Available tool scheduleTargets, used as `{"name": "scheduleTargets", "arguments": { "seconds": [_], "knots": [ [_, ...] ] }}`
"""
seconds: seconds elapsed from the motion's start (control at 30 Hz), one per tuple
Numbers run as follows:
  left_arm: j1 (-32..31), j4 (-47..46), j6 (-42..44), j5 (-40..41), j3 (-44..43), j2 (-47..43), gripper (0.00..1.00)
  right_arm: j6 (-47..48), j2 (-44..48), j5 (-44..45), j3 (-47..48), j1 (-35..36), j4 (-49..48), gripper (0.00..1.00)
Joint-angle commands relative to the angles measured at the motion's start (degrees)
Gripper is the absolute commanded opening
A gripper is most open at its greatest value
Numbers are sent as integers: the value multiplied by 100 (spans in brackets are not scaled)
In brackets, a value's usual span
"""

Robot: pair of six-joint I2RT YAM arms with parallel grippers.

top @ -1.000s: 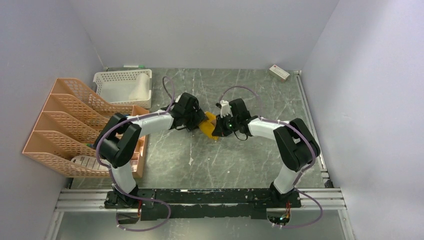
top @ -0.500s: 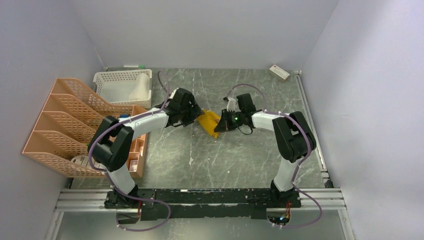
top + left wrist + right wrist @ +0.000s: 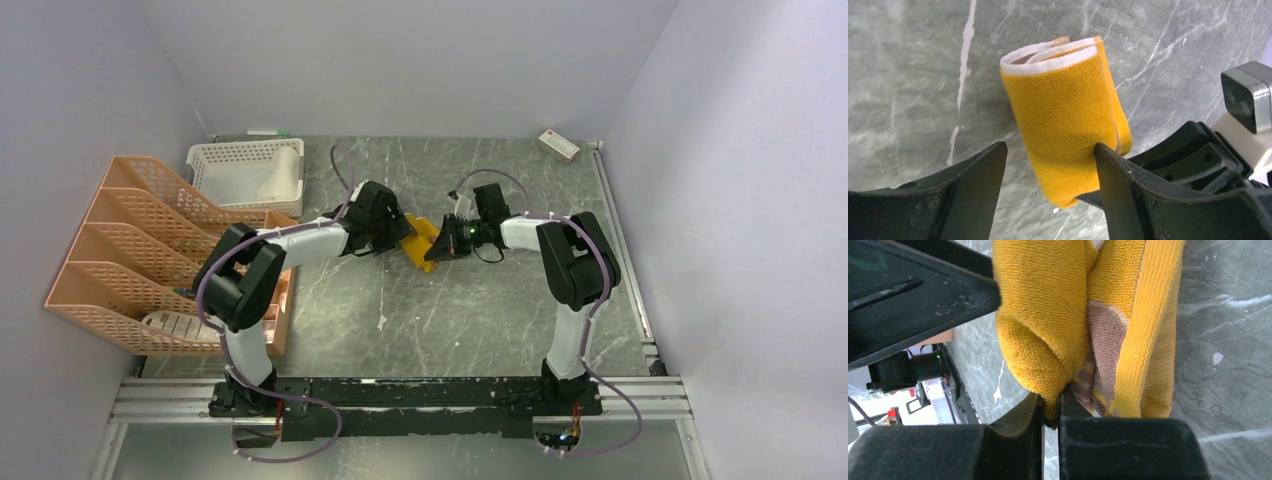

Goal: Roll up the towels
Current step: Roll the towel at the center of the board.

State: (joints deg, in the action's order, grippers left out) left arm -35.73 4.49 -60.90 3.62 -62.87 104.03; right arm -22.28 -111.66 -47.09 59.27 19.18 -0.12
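Note:
The mustard-yellow towel (image 3: 422, 241) lies mid-table as a short fat roll with a white edge at its far end (image 3: 1068, 105). My left gripper (image 3: 1048, 167) is open and straddles the roll's near end; its right finger (image 3: 1120, 195) touches the roll's side. My right gripper (image 3: 1051, 407) is shut on a fold of the yellow towel (image 3: 1048, 315), beside a brown marking. In the top view the left gripper (image 3: 399, 231) and the right gripper (image 3: 441, 243) meet at the roll from opposite sides. An off-white roll (image 3: 287, 172), apparently the other towel, lies in the white basket.
A white basket (image 3: 235, 152) stands at the back left. Orange file racks (image 3: 130, 250) line the left side. A small white-and-red box (image 3: 558, 146) sits at the back right. Grey walls close in on three sides.
My left gripper stayed at the roll, shifting only a little. My right gripper shifted a little toward the back with the towel in it, and its arm folded closer.

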Motion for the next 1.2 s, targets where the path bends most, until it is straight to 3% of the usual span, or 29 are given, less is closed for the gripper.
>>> {"name": "scheduleTargets", "arguments": {
  "seconds": [0.0,0.1,0.2,0.3,0.33,0.4,0.47,0.57,0.7,0.83,1.17],
  "knots": [
    [-57,-406,100,-244,-361,406,76,-46,-116,126,59,-50,20,0],
    [-57,-620,119,-347,-409,688,71,-89,-110,33,72,-46,-22,0],
    [-57,-1066,204,-585,-398,920,56,-81,-96,-17,84,-53,4,4],
    [-57,-1174,268,-793,-511,1136,24,174,114,256,136,-50,308,51],
    [-56,-1135,299,-815,-567,1196,18,277,267,520,156,-46,452,62],
    [-53,-1014,347,-824,-639,1269,13,553,665,1334,213,0,798,71],
    [-46,-954,406,-759,-656,1286,10,927,1160,2581,269,263,1116,76],
    [-31,-793,538,-718,-799,1294,9,1731,1635,4634,383,1196,1523,81],
    [-6,-395,784,-716,-1136,1348,9,2308,1699,6203,410,2140,1682,82],
    [20,-217,886,-755,-1276,1375,9,2525,1427,6849,511,2658,1695,82],
    [144,-394,792,-1292,-1214,1487,8,2413,486,7999,933,2896,1635,78]
  ]
}}
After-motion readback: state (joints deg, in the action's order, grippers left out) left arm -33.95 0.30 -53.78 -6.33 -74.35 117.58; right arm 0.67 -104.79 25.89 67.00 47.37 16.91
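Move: The yellow-brown towel, partly rolled, is still pinched near its near end by my right hand; its middle lies about 3 cm ahead of that hand, 2 cm left, at the same height. From my open left hand the towel's middle is some 4 cm to the right, level fore and aft, 3 cm below. The white basket stands about 30 cm left and 12 cm ahead of my left hand, with the rolled white towel in it roughly 23 cm left and 12 cm ahead. I hand the roll's grip over: my left hand goes about 5 cm right, forward and down, shuts on the towel's far part and keeps hold. As it closes, my right hand opens, lifts some 6 cm clear, swings its wrist about 70 degrees until its fingers point forward and down instead of left, then sinks, wide open, towards the towel's near end. ##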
